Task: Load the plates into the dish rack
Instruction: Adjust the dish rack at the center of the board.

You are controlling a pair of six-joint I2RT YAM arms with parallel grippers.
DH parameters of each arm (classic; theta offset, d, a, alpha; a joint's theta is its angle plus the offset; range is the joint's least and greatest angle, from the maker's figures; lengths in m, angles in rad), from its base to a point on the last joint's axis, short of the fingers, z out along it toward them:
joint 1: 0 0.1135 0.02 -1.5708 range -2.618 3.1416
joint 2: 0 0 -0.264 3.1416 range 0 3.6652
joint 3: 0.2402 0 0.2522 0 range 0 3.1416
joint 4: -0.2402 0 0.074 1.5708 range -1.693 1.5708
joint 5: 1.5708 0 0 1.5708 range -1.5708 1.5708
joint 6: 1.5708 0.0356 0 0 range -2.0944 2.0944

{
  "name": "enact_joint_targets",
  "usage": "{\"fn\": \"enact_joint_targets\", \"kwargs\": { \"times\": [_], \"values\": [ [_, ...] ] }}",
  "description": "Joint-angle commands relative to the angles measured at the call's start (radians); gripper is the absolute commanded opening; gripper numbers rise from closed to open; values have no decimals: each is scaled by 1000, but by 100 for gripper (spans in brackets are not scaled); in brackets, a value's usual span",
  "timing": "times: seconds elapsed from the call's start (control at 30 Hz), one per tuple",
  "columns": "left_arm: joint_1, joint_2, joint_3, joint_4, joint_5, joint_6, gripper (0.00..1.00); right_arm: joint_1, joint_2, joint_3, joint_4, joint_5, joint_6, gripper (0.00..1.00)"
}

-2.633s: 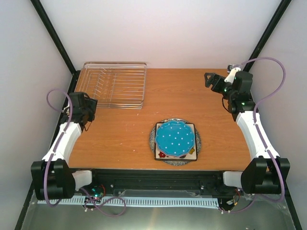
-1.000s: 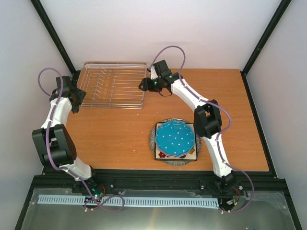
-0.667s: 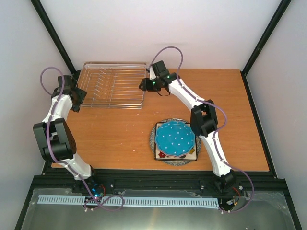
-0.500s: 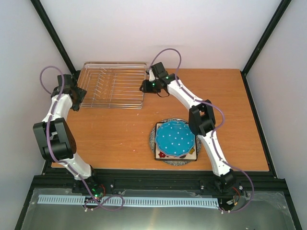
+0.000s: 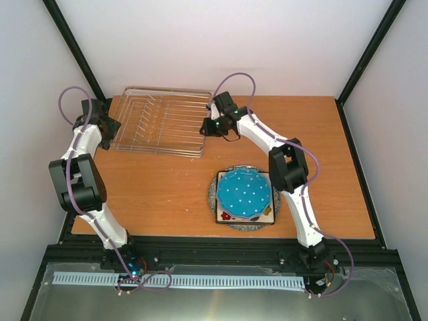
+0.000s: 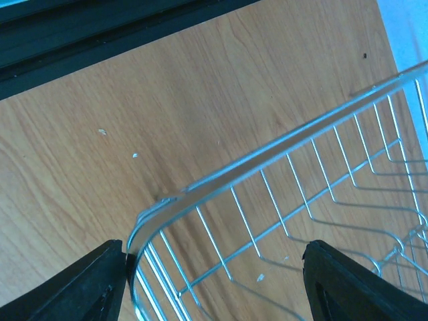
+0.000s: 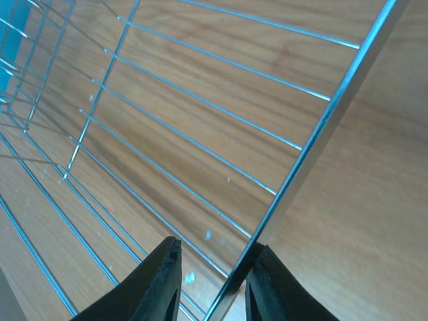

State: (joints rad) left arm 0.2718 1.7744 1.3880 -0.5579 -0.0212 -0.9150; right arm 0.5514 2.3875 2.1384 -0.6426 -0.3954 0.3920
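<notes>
The dish rack (image 5: 159, 126) lies skewed at the table's back left. My left gripper (image 5: 101, 122) stands open astride its left corner; in the left wrist view the left finger (image 6: 80, 287) touches the corner rim (image 6: 281, 144) and the right finger stays well apart. My right gripper (image 5: 206, 127) straddles the rack's right rim (image 7: 321, 127). Its jaws are narrowed, with the rim against the right finger (image 7: 274, 291) and a gap still showing at the left one. The plates sit stacked near the front: a blue dotted plate (image 5: 244, 194) on a square cream plate (image 5: 268, 216) on a round grey plate (image 5: 212, 195).
Black frame posts rise at both back corners, with white walls close behind the rack. Bare wood (image 5: 314, 147) lies right of the rack and round the plate stack. The black rail (image 5: 214, 244) carrying both arm bases runs along the near edge.
Both arms came in from the sides to the rack's ends. The right jaws have narrowed onto the rim, and the rack's right end has swung toward the near side.
</notes>
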Motion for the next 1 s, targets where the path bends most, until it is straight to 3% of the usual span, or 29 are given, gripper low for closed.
{"fn": "enact_joint_targets", "kwargs": {
  "times": [0.0,0.17,0.43,0.97],
  "values": [
    [0,51,59,25,7,49,73,5,-85,-119,-22,7,-7,26],
    [0,45,42,-1,31,52,73,5,-86,-110,-14,16,2,26],
    [0,31,-7,94,37,32,74,4,-76,-71,-32,-3,26,26],
    [12,300,390,56,3,149,77,72,-135,-140,-50,-25,69,24]
  ]
}}
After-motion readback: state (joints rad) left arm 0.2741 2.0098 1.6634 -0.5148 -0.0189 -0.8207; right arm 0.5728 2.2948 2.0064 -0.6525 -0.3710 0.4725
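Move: The left hand hangs open at the dish rack's near left corner, which is about 3 cm back and 1 cm left of it; the rack's middle is some 6 cm ahead, 17 cm right and 5 cm below. From the right hand, which already grips the right rim, that middle lies about 15 cm left, 3 cm ahead and 5 cm below. The blue plate lies some 24 cm back and 13 cm right of the right hand, about 7 cm lower. With its fingers still pinching the right rim, the right hand draws that side of the dish rack about 3 cm back towards the base, early and again near the end. The open left hand, its nearer finger against the near left corner, first sinks 2 cm, then pushes forward along the rack's left side, rising again, to finish about 7 cm farther out. ##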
